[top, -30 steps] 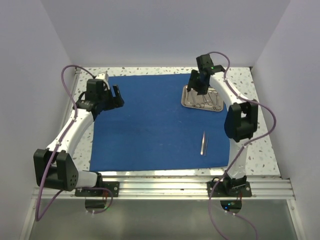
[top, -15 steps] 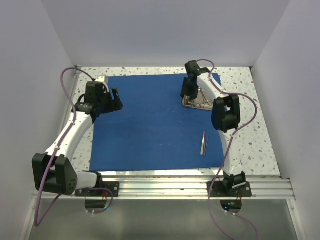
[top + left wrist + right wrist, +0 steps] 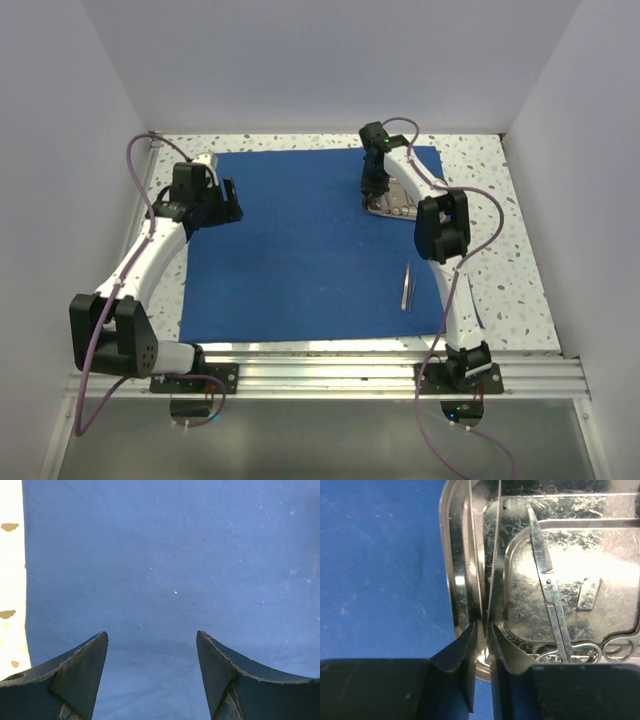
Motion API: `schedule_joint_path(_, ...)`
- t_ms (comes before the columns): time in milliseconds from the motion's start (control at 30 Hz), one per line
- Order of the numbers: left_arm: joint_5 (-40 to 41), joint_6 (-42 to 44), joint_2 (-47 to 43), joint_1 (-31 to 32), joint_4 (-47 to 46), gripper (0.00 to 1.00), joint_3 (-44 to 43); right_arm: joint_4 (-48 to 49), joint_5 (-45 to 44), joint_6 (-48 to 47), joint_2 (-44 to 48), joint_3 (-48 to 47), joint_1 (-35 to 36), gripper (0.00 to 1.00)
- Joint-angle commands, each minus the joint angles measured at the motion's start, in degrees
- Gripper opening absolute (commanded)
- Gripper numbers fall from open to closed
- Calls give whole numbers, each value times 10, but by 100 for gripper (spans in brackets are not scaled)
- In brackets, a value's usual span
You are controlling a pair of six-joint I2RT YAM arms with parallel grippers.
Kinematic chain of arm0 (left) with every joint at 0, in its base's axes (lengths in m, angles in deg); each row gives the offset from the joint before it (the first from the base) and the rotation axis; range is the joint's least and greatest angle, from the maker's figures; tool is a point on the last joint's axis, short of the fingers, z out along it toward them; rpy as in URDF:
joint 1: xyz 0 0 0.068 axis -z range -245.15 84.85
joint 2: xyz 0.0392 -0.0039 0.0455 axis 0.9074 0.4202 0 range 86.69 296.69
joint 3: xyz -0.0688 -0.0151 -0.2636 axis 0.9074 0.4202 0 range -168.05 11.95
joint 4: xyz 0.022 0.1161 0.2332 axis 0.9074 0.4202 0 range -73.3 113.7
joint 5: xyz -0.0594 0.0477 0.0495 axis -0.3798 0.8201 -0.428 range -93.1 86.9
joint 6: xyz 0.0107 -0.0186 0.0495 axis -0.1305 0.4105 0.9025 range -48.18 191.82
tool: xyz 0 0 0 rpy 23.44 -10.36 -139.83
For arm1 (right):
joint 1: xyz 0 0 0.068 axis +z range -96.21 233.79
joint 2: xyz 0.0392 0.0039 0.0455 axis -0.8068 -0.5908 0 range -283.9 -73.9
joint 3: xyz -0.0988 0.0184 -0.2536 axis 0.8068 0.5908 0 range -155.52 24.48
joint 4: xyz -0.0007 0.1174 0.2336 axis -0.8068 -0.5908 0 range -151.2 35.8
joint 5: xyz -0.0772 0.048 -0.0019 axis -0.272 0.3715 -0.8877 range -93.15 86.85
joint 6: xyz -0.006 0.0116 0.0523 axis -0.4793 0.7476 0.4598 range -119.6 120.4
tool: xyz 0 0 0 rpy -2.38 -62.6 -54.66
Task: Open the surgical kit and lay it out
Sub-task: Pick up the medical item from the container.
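Note:
The royal-blue cloth wrap (image 3: 300, 240) lies spread flat on the table. At its far right stands the shiny steel tray (image 3: 392, 207), partly hidden by my right arm. My right gripper (image 3: 372, 190) is down at the tray's left end. In the right wrist view the jaws (image 3: 484, 625) are shut on thin silver tweezers (image 3: 493, 555) standing on edge along the tray's rim (image 3: 447, 555). Scissors (image 3: 552, 605) lie flat in the tray. Slim silver forceps (image 3: 407, 287) rest on the cloth, near right. My left gripper (image 3: 228, 203) hovers open over bare cloth (image 3: 175, 555) at the left edge.
Speckled white tabletop (image 3: 500, 270) borders the cloth on the right, far side and left (image 3: 10, 580). Plain walls close in the table on three sides. A metal rail (image 3: 330, 370) with both arm bases runs along the near edge.
My right gripper moved left to the tray's left end and closed on the tweezers. My left gripper narrowed a little and hardly moved.

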Motion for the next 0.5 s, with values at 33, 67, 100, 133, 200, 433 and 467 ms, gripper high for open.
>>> schedule_joint_path(33, -2, 25, 9, -9, -1, 75, -26, -33, -24, 10, -31, -6, 5, 11)
schedule_joint_path(67, -6, 24, 12, -9, -2, 75, -26, -37, -28, 13, -33, -8, 4, 10)
schedule_joint_path(100, -8, 23, 14, -9, -3, 75, -26, -42, -28, 13, -35, -8, 4, 9)
schedule_joint_path(133, -13, 23, 15, -9, -3, 75, -27, -41, -28, 14, -35, -6, 6, 6)
schedule_joint_path(200, -15, 22, 19, -9, -5, 74, -27, -44, -31, 13, -32, -3, 5, 2)
schedule_joint_path(433, -30, 17, 21, -9, -10, 74, -26, -30, -12, -3, 14, 5, 6, 0)
schedule_joint_path(467, -32, 15, 22, -8, -10, 74, -26, -27, -8, -5, 36, 6, 5, 0)
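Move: The tweezers lie lengthwise in the left end of the tray. Their near end is already between the right fingertips, their middle about 5 cm ahead and 1 cm lower. The scissors are roughly 5 cm to the right and 6 cm ahead; the tray's middle is some 11 cm right and 5 cm ahead. From the left hand, the tweezers' middle lies about 20 cm ahead, 36 cm right and 13 cm below. The right fingertips pinch the near, joined end of the tweezers, closing from about a quarter open to practically shut. Meanwhile the downward-pointing hand hardly shifts over the tray's left end, easing about half a centimetre to the right and a little down and back, then holding there with the fingers shut. ##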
